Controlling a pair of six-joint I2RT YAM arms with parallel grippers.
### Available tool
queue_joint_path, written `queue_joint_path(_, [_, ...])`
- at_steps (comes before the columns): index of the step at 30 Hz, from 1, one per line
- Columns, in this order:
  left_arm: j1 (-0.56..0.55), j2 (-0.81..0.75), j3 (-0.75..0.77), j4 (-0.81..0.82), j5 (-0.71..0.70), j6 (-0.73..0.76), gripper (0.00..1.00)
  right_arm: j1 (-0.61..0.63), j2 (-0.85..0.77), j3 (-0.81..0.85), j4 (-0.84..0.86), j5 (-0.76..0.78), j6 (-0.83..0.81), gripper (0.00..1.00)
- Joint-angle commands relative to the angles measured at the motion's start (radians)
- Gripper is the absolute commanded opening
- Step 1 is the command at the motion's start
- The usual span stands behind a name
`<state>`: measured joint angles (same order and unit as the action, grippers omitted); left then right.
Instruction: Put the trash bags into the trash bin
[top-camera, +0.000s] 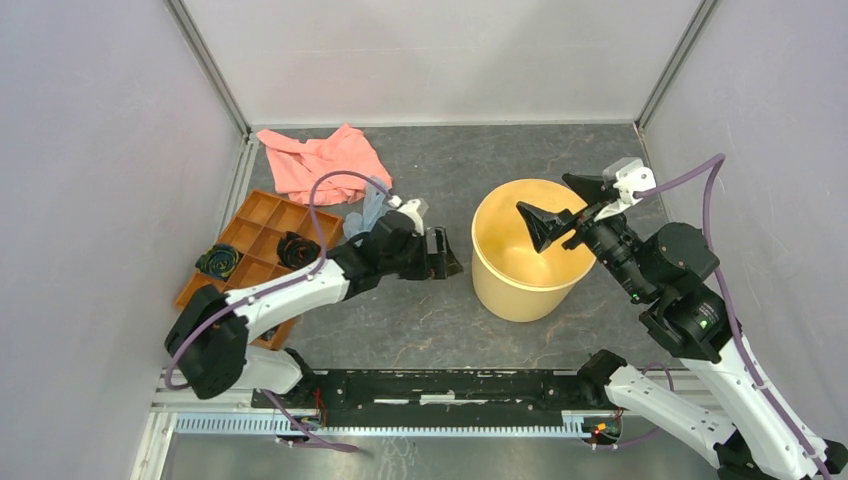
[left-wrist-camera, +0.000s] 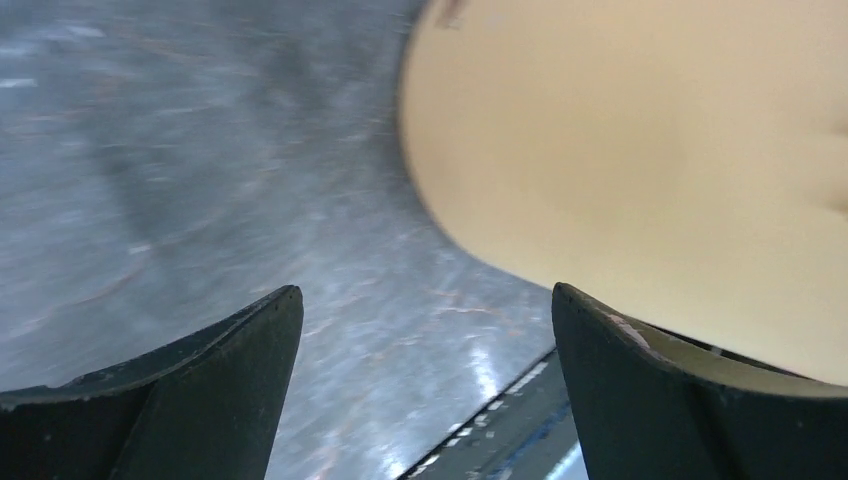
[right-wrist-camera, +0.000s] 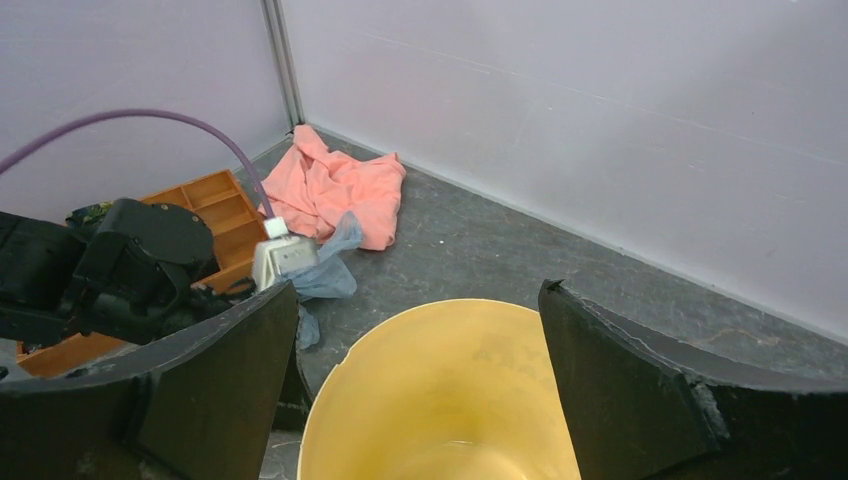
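The trash bin (top-camera: 512, 292) is a pale yellow bucket standing upright right of the middle; I see nothing inside it in the right wrist view (right-wrist-camera: 450, 385). The trash bag (top-camera: 366, 211), crumpled pale blue film, lies on the floor by the pink cloth, behind my left arm; it also shows in the right wrist view (right-wrist-camera: 328, 270). My left gripper (top-camera: 441, 254) is open and empty, low beside the bin's left wall (left-wrist-camera: 620, 130); its jaws (left-wrist-camera: 425, 295) stand wide apart. My right gripper (top-camera: 566, 206) is open and empty above the bin's far rim (right-wrist-camera: 416, 290).
A salmon-pink cloth (top-camera: 322, 158) lies at the back left. An orange compartmented tray (top-camera: 262, 222) with dark coiled items (top-camera: 218, 261) sits at the left. Grey walls enclose the table on three sides. The metal rail (top-camera: 440, 400) runs along the near edge.
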<state>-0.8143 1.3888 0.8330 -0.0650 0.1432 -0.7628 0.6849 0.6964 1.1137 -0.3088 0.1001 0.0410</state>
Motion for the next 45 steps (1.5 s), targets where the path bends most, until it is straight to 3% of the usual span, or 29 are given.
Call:
queue_joint_path(1, [0.095, -0.12, 0.05, -0.248, -0.21, 0.161, 1.0, -0.003, -0.013, -0.007, 0.023, -0.013, -0.008, 0.98])
queue_joint_path(5, [0.307, -0.155, 0.114, -0.35, -0.222, 0.245, 1.0, -0.003, -0.005, -0.012, 0.031, -0.023, -0.032, 0.98])
queue_joint_path(10, [0.468, 0.024, 0.311, -0.34, -0.177, 0.289, 1.0, -0.004, 0.006, -0.024, 0.047, -0.034, -0.032, 0.98])
queue_joint_path(13, [0.481, 0.197, 0.479, -0.36, -0.183, 0.313, 1.0, -0.003, 0.001, -0.049, 0.059, -0.038, -0.058, 0.98])
queue_joint_path(18, [0.481, 0.436, 0.73, -0.405, -0.31, 0.37, 1.0, -0.002, -0.009, -0.088, 0.059, -0.044, -0.068, 0.98])
queue_joint_path(23, [0.481, 0.58, 0.826, -0.473, -0.395, 0.399, 0.93, -0.003, 0.002, -0.095, 0.042, -0.047, -0.095, 0.98])
queue_joint_path(25, [0.482, 0.59, 0.802, -0.453, -0.382, 0.395, 0.88, -0.001, 0.013, -0.095, 0.031, -0.035, -0.104, 0.98])
queue_joint_path(28, [0.481, 0.601, 0.788, -0.444, -0.323, 0.389, 0.68, -0.003, 0.044, -0.09, 0.022, -0.041, -0.119, 0.98])
queue_joint_path(35, [0.483, 0.492, 0.744, -0.449, -0.176, 0.382, 0.09, -0.003, 0.088, -0.067, 0.022, -0.093, -0.125, 0.98])
queue_joint_path(37, [0.484, 0.387, 0.699, -0.431, -0.089, 0.393, 0.02, -0.003, 0.12, -0.007, -0.009, -0.13, -0.122, 0.98])
queue_joint_path(41, [0.501, 0.159, 0.625, -0.428, 0.087, 0.423, 0.02, -0.002, 0.139, 0.032, 0.001, -0.131, -0.043, 0.98])
queue_joint_path(45, [0.501, -0.098, 0.524, -0.415, 0.16, 0.373, 0.02, -0.003, 0.185, 0.073, 0.074, -0.335, 0.075, 0.98])
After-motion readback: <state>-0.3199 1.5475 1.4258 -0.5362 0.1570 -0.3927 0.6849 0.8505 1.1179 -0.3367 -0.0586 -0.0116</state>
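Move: The blue trash bag lies about 22 cm ahead of the left gripper, 16 cm to its left and some 6 cm lower. The pink cloth spreads about 12 cm beyond the bag and 10 cm to the bag's left. The wooden tray's middle is roughly 8 cm ahead of and 38 cm left of the left gripper, while the bin stands about 14 cm to that gripper's right, nearly level with it. From the raised right hand the bag is about 23 cm ahead, 29 cm left and 35 cm below. The blue trash bag is what the left hand swings to, open, going forward some 25 cm and left 17 cm in a slightly raised arc away from the bin, rolling and turning counter-clockwise about 30 degrees. It sinks onto the bag, pinches its bunched top, then lifts it and draws back. The right hand stays open, dips about 7 cm over the bin, then edges left and rises slightly. ##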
